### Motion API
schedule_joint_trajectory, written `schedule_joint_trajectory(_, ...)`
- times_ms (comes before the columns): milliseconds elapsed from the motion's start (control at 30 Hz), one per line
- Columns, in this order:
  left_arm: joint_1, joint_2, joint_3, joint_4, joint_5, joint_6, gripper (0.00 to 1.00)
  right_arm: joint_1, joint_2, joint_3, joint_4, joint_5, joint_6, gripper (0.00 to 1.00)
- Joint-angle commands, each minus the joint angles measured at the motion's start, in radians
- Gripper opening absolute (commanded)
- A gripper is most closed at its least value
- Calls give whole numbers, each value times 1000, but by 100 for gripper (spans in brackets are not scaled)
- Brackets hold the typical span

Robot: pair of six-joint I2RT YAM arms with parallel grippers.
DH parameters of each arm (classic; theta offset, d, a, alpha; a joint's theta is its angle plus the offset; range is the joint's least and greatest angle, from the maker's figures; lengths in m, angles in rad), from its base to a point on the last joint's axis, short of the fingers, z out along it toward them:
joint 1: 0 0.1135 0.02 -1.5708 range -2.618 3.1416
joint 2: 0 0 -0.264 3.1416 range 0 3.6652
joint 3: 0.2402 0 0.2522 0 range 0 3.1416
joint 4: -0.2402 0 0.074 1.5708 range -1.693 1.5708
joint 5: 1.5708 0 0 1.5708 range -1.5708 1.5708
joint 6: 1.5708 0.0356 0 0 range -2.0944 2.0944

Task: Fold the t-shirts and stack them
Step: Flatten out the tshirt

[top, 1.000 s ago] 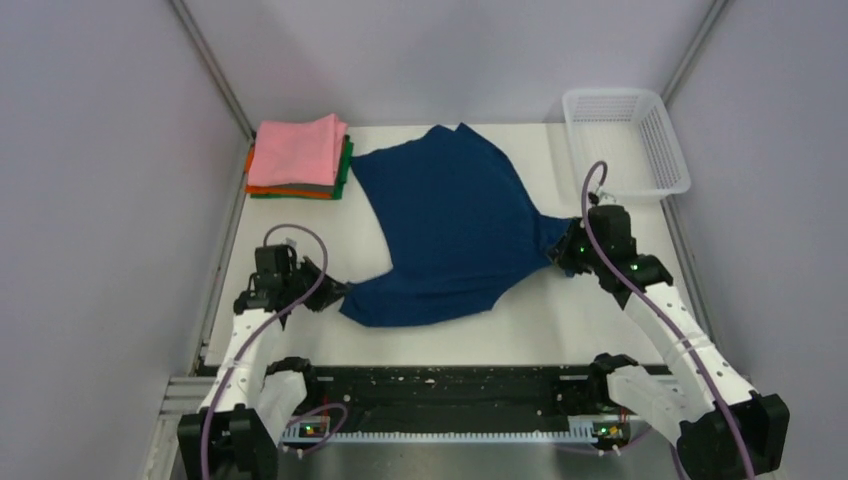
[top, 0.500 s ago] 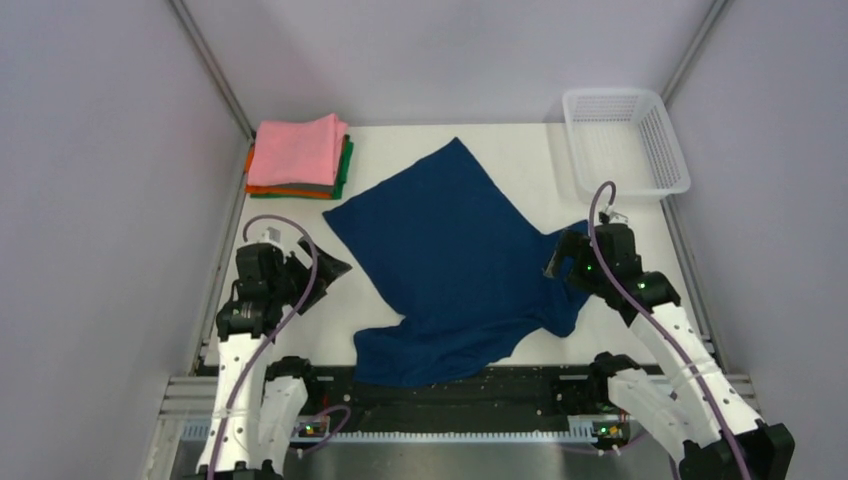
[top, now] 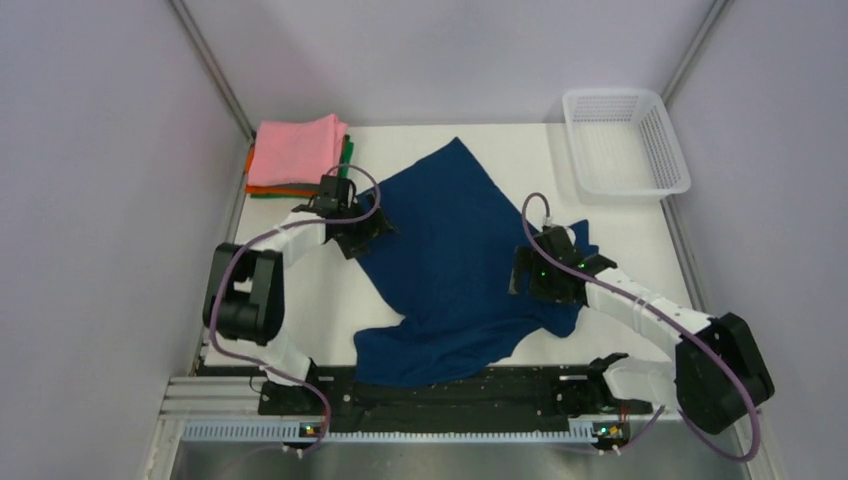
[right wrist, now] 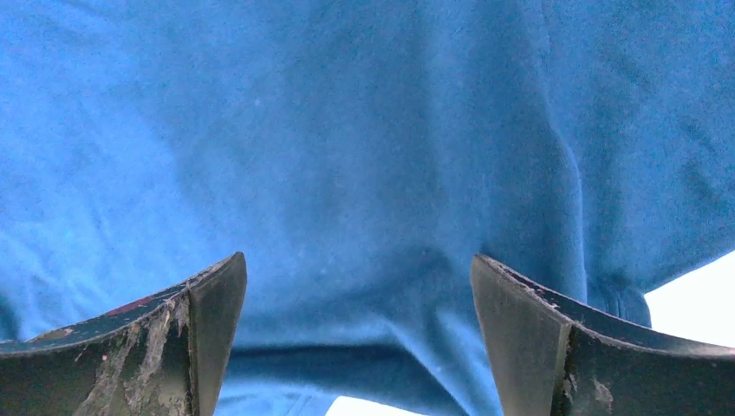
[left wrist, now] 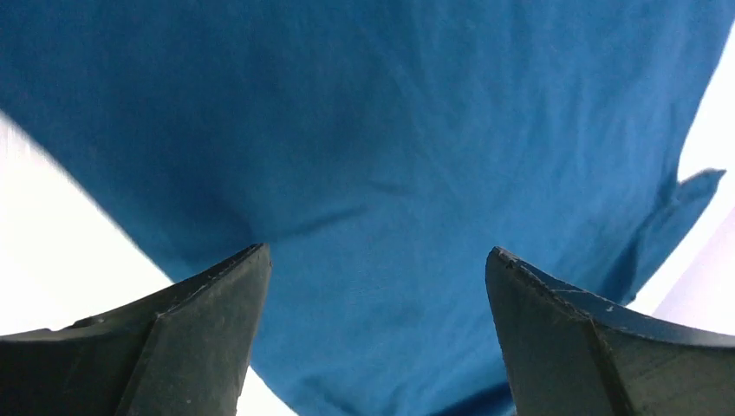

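Observation:
A dark navy t-shirt [top: 455, 250] lies spread over the middle of the table, its near part bunched at the front edge [top: 420, 355]. My left gripper [top: 364, 230] hovers open over the shirt's left edge, and in the left wrist view blue cloth [left wrist: 390, 130] fills the space beyond the open left gripper [left wrist: 377, 260]. My right gripper [top: 522, 275] stands open over the shirt's right side; the right wrist view shows a cloth fold [right wrist: 347, 130] beneath the open right gripper [right wrist: 358, 269]. A stack of folded t-shirts [top: 297, 152], pink on top, sits at the back left.
A white mesh basket [top: 668, 140] stands at the back right corner. Grey walls close in both sides. White tabletop [top: 300, 290] shows left of the shirt and at the right [top: 640, 250]. A black rail [top: 450, 400] runs along the near edge.
Both grippers opened and let go of the navy shirt, which dropped flat with its near part bunched. The left arm swung up to the shirt's left edge; the right moved inward over it.

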Motion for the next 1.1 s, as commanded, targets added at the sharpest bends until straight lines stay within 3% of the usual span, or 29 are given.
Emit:
schedule_joint_trajectory(0,3,149,92,78,-23,24,97,6,97,38,98,92,11,99)
schedule_joint_trajectory(133,0,226,71,92,10,11,94,-28,254,111,145,152,15,99)
schedule_joint_trajectory(300,-48,154,-82,139,11,-31,94,-106,485,297,232,113,-36,99)
schedule_joint_trajectory(533,-276,-43,-279,154,-47,-169,94,-133,884,827,236,80,-214,99)
schedule_joint_trajectory(667,-426,-116,-296,159,-107,-248,95,-133,1102,1175,181,83,-325,99)
schedule_joint_trajectory(733,-443,-128,-273,140,-146,-248,96,-132,1193,1337,126,80,-360,99)
schedule_joint_trajectory(867,-442,-146,-167,-41,-307,-218,98,-132,1191,1493,53,39,-374,99)
schedule_joint_trajectory(1067,-436,-317,-157,-236,-542,-238,99,-128,885,1273,67,56,-384,99)
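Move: The blue t-shirt lies under both open hands, 3 to 4 cm below them, its middle about 20 cm right of and 5 cm nearer than the left hand, and some 15 cm left of and 5 cm beyond the right. From the left hand, the near flap is roughly 23 cm back and 6 cm right, the folded stack 22 cm ahead and 18 cm left. The basket stands about 36 cm ahead and 22 cm right of the right hand. The blue shirt is pressed by open fingers and dragged two ways: the right hand sinks a little, then sweeps about 35 cm forward and slightly left towards the back edge of the table, tipping its fingers forward and rising at the end. The left hand dips and edges forward, drags some 15 cm back and 10 cm right, then eases left, lifting slightly. ##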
